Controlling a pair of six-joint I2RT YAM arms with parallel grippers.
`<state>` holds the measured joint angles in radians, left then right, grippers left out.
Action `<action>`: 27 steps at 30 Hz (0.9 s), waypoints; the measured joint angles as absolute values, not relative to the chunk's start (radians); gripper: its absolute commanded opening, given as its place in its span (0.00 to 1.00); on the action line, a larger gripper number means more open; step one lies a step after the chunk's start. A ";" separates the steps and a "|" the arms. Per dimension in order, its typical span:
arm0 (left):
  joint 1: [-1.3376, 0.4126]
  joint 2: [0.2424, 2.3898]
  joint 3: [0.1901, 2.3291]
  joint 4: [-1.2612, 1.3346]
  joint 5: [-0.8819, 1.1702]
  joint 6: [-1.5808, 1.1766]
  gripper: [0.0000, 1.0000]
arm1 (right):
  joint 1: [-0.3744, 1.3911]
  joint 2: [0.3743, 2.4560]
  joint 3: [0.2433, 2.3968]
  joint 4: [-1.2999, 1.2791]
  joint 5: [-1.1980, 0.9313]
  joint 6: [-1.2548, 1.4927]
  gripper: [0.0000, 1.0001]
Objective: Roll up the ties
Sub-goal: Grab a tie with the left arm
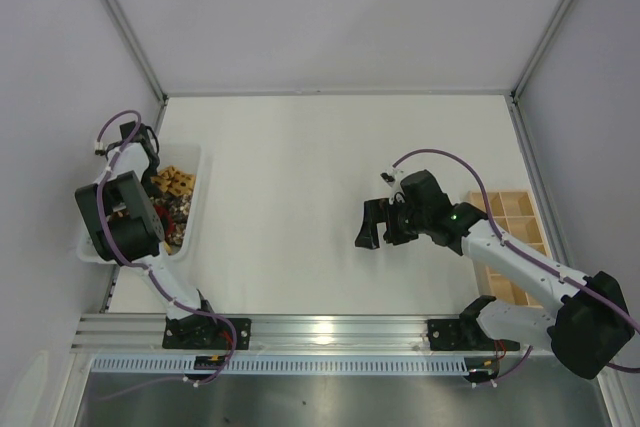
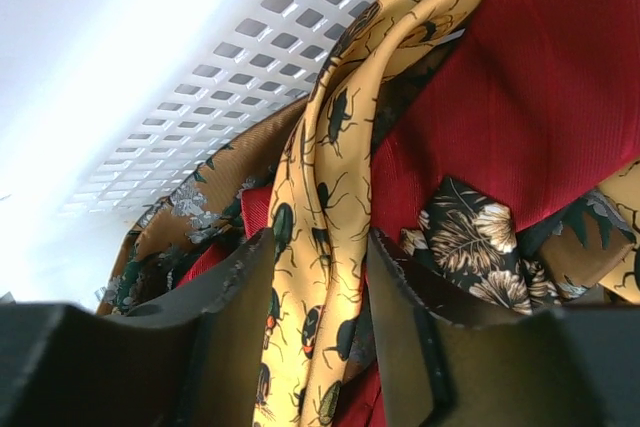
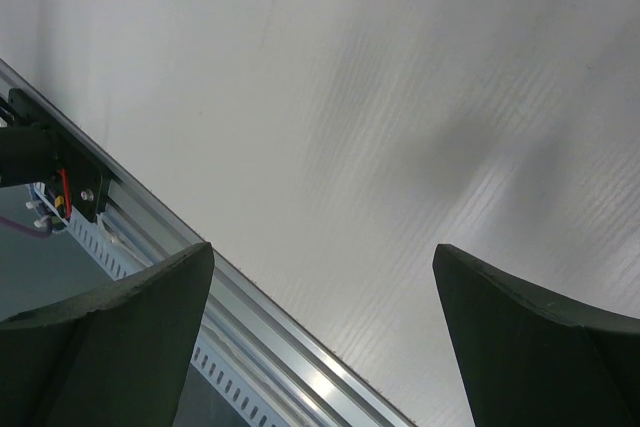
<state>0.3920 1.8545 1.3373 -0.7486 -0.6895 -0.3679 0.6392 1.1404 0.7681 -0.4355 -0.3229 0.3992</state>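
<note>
The ties lie heaped in a white perforated basket [image 2: 230,77] at the table's left [image 1: 192,162]. In the left wrist view a yellow-gold tie [image 2: 330,127] printed with dark beetles runs down between my left gripper's [image 2: 320,242] jaws. They stand partly open, close on either side of that strand. A plain red tie [image 2: 520,97] lies beneath it and a dark tie [image 2: 470,242] with pale leaf patterns sits to the right. My right gripper [image 1: 382,232] hovers over the bare middle of the table, its jaws [image 3: 322,252] wide open with nothing between them.
A wooden tray with compartments [image 1: 510,237] stands at the right edge, partly under the right arm. An aluminium rail [image 1: 330,332] runs along the near edge; the right wrist view shows it too [image 3: 250,347]. White walls enclose the table.
</note>
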 measured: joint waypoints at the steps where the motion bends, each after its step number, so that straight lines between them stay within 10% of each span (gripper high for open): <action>1: 0.392 1.855 1.337 -0.749 -0.690 -0.367 0.47 | 0.639 1.141 0.768 -0.435 -0.323 0.399 1.00; 11: 0.411 1.855 1.323 -0.743 -0.693 -0.366 0.48 | 0.639 1.155 0.767 -0.431 -0.324 0.399 1.00; 21: 0.426 1.855 1.323 -0.745 -0.683 -0.368 0.01 | 0.639 1.158 0.767 -0.428 -0.331 0.399 1.00; 27: 0.427 1.840 1.340 -0.772 -0.646 -0.369 0.00 | 0.639 1.160 0.767 -0.428 -0.331 0.399 1.00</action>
<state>0.4271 1.8397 1.3396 -0.7715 -0.6464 -0.3687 0.6388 1.1599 0.7666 -0.4278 -0.3305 0.3992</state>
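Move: The yellow beetle-print tie already lies between the left hand's open fingers, its middle about 1 cm left and 1 cm below. A dark floral tie lies about 6 cm ahead, 1 cm left and 3 cm lower; a red tie some 8 cm ahead, 5 cm left, also 3 cm lower. The basket's wall stands roughly 6 cm left and 3 cm back. For the right hand, the yellow tie is about 57 cm left, 10 cm ahead, 6 cm lower. The left hand eases about 1 cm back and left, then its half-open fingers shut, pinching the yellow tie. ##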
